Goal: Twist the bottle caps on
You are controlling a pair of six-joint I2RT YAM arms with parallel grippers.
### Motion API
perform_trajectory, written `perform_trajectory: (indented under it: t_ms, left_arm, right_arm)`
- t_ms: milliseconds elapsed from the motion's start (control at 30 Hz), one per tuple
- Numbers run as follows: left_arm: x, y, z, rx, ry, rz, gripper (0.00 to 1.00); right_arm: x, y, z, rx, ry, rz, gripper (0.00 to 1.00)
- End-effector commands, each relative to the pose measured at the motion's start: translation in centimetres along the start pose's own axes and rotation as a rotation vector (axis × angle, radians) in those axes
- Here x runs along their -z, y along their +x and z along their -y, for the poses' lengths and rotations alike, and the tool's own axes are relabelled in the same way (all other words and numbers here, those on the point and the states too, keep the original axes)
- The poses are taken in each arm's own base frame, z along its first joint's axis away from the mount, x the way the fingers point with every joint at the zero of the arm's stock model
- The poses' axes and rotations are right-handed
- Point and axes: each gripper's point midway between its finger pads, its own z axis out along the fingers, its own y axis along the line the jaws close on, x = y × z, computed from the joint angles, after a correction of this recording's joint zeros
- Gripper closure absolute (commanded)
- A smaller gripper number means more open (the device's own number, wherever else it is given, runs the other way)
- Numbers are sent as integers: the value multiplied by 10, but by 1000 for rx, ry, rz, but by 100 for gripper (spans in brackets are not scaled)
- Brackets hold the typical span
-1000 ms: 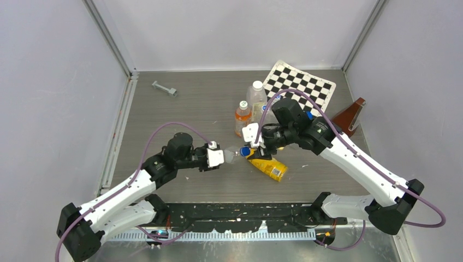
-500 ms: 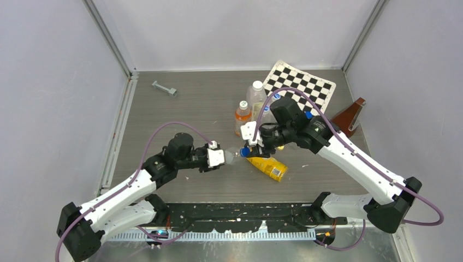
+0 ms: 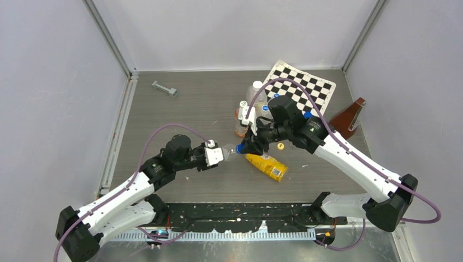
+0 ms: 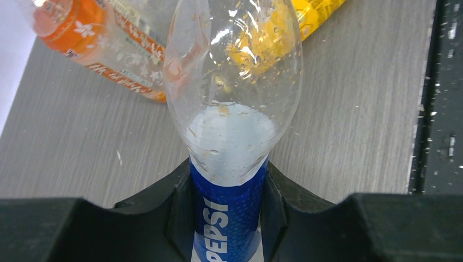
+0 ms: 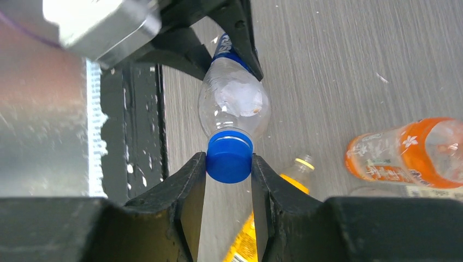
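My left gripper is shut on the blue label of the clear Pepsi bottle, holding it tilted above the table with its neck pointing up and right. In the left wrist view the jaws of my left gripper clamp the bottle on both sides. My right gripper is shut on the blue cap, which sits on the neck of the bottle. The yellow juice bottle lies uncapped on the table just below. The yellow cap rests on the table under my right arm.
An orange-drink bottle with a white cap and a tall clear bottle stand behind my right gripper. A checkerboard lies at the back right beside a brown metronome. A grey metal piece lies at the back left.
My right gripper has closed on the blue cap and its wrist has turned, swinging the white gripper body up and back. The left gripper still holds the Pepsi bottle, barely moved.
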Motion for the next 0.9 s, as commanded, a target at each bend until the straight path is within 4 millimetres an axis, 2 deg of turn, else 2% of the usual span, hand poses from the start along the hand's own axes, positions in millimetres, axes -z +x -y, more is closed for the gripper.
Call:
perform_trajectory:
  t_ms: [0,33,67,100,133,267,400,533,600,633,767,867]
  left_arm:
    - [11,-44,-47,-57,-229,150,100]
    - [13,-45,-50,-64,-248,160,100]
    - [15,-46,-52,-71,-268,164,100]
    - [16,-46,-55,-81,-285,170,100]
    - [18,-47,-57,-88,-300,175,100]
    - [22,-47,-64,-116,-345,178,100]
    - [23,-42,-66,-144,-357,154,100]
    - [24,-38,-66,-145,-357,128,100]
    - [23,-35,-65,-140,-351,109,100]
    - [23,-34,-65,-135,-347,104,100]
    - [22,-33,-63,-106,-336,95,100]
    - [19,-28,-58,-84,-305,69,100]
  right_arm:
    - [-15,-26,7,-351,74,138,71]
    - [-18,-24,6,-473,85,149,72]
    - [-16,-32,14,-511,129,197,74]
    - [-19,-29,13,-646,140,211,75]
    - [-17,-36,21,-696,182,258,77]
    - [-18,-34,35,-1044,279,338,80]
    - [-15,-33,43,-1159,335,374,80]
    - [1,-47,48,-1120,369,427,71]
    - [11,-57,49,-1057,381,441,60]
    - [16,-58,48,-1037,389,437,51]
    - [40,-74,44,-853,409,439,30]
    - [56,-81,37,-627,408,426,25]
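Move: Between its pads the right hand already pinches the blue cap, on the Pepsi bottle's neck; the neck lies about 2 cm left of and 1 cm below this hand. From the same hand, the yellow bottle lies roughly 4 cm ahead, 11 cm right and 22 cm down; the orange bottle stands some 18 cm ahead, 1 cm right, its middle 15 cm lower. From the left hand, holding the Pepsi bottle's label, the cap is about 10 cm right, level ahead, 9 cm above. Twisting the blue cap clockwise as seen along its fingers, by some 60 degrees or more, the right hand travels forward and a little left with the left hand, which keeps its grip on the Pepsi bottle, carries it about 4 cm forward and 2 cm left and turns slightly counter-clockwise. Then the right fingers open, come free of the cap, and the hand rises about 4 cm, backing slightly right. ##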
